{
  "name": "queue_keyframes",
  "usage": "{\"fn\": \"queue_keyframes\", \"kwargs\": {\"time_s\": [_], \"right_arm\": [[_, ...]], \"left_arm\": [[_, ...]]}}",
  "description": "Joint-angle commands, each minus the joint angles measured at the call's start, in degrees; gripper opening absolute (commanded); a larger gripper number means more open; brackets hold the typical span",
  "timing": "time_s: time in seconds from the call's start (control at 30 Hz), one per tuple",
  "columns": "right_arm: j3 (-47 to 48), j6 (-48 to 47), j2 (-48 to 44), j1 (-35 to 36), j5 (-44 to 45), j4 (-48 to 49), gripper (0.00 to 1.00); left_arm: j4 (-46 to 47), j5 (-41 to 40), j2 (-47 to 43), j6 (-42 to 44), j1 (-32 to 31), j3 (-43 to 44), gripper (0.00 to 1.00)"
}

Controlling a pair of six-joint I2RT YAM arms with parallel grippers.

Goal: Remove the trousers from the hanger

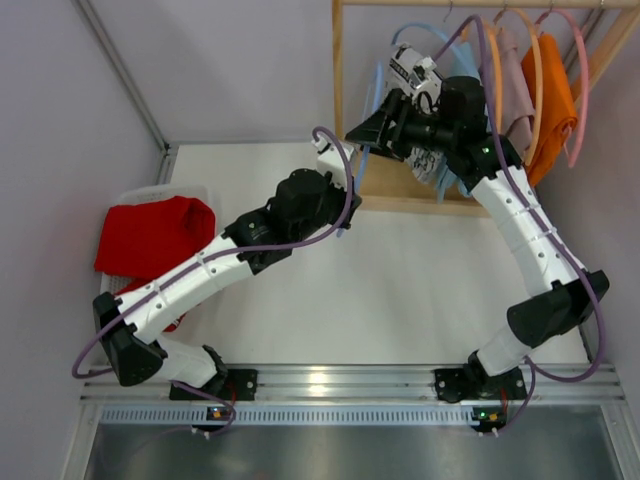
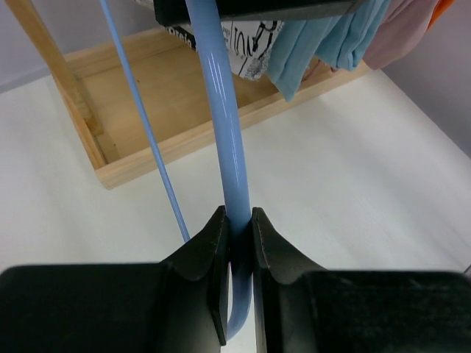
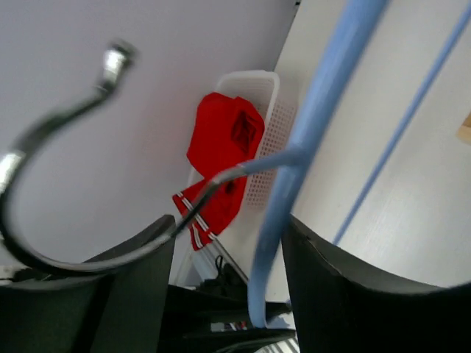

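My left gripper [image 2: 237, 224] is shut on the lower arm of a light blue hanger [image 2: 221, 95] and holds it in front of the wooden rack [image 1: 345, 60]. My right gripper [image 3: 229, 220] is open, its jaws wide around the same hanger's neck [image 3: 309, 132] below the metal hook [image 3: 44, 147], which hangs on nothing. In the top view the two grippers, left [image 1: 338, 170] and right [image 1: 355, 132], sit close together. White trousers with black print [image 1: 414, 72] hang on the rack behind the right gripper. Light blue [image 2: 331, 37], mauve [image 2: 401, 33] and orange [image 1: 552, 100] trousers hang on the rack. Red trousers [image 1: 150, 235] lie in a basket.
A white perforated basket [image 3: 268, 132] stands at the table's left edge by the wall. The rack's wooden base frame [image 2: 184, 140] lies on the table at the back right. A thin blue rod [image 2: 143, 125] crosses in front of it.
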Motion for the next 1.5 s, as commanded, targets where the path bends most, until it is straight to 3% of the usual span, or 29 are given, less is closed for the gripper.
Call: {"fn": "queue_keyframes", "kwargs": {"time_s": [0.0, 0.2, 0.47, 0.7, 0.8, 1.0, 1.47], "right_arm": [[-0.03, -0.21, -3.40, 0.93, -2.62, 3.96, 0.77], [-0.99, -0.65, -4.10, 0.57, -2.80, 4.14, 0.99], [-3.62, -2.49, -6.64, -2.94, -4.64, 3.79, 0.99], [-1.70, -0.39, -8.05, -11.63, -8.24, 5.45, 0.99], [-0.21, 1.02, -8.49, -17.69, -9.91, 6.86, 0.99], [-2.57, 2.86, -10.42, -21.83, -12.46, 8.70, 0.99], [-11.18, 5.15, -16.58, -22.02, -17.91, 16.79, 0.99]], "left_arm": [[-1.14, 0.58, -1.37, -2.57, -0.40, 3.36, 0.00], [-2.56, 1.46, -1.55, -5.92, -0.22, 5.91, 0.00], [-4.22, 6.81, -0.32, -9.00, 2.67, 11.17, 0.00], [-7.82, 12.36, 3.98, -9.52, 5.92, 20.75, 0.00], [-10.10, 20.86, 7.31, -12.41, 10.23, 25.13, 0.00], [-12.66, 39.32, 15.93, -17.35, 18.23, 35.60, 0.00], [-12.22, 38.46, 17.53, -13.40, 21.14, 43.70, 0.00]]}}
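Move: The empty blue hanger is pinched near its low end by the left hand. The free stretch of the rack's rail lies about 25 cm ahead of that hand, 7 cm to its right and 20 cm up. From the same hand the rack's left post is some 25 cm straight ahead, and the printed trousers hang about 25 cm ahead and 15 cm right, slightly higher. From the right hand, already opening, those trousers are about 18 cm ahead, 10 cm right and a little lower. The empty hanger comes free of the right fingers, which open wide; that hand eases back slightly, then swings some 12 cm right and finally rises, ending about 7 cm higher. The left hand keeps its pinch, lifts the hanger about 9 cm, then pushes it forward some 7 cm towards the rail, dips briefly and rises again, its fingers swinging clockwise while it rolls left side down. ##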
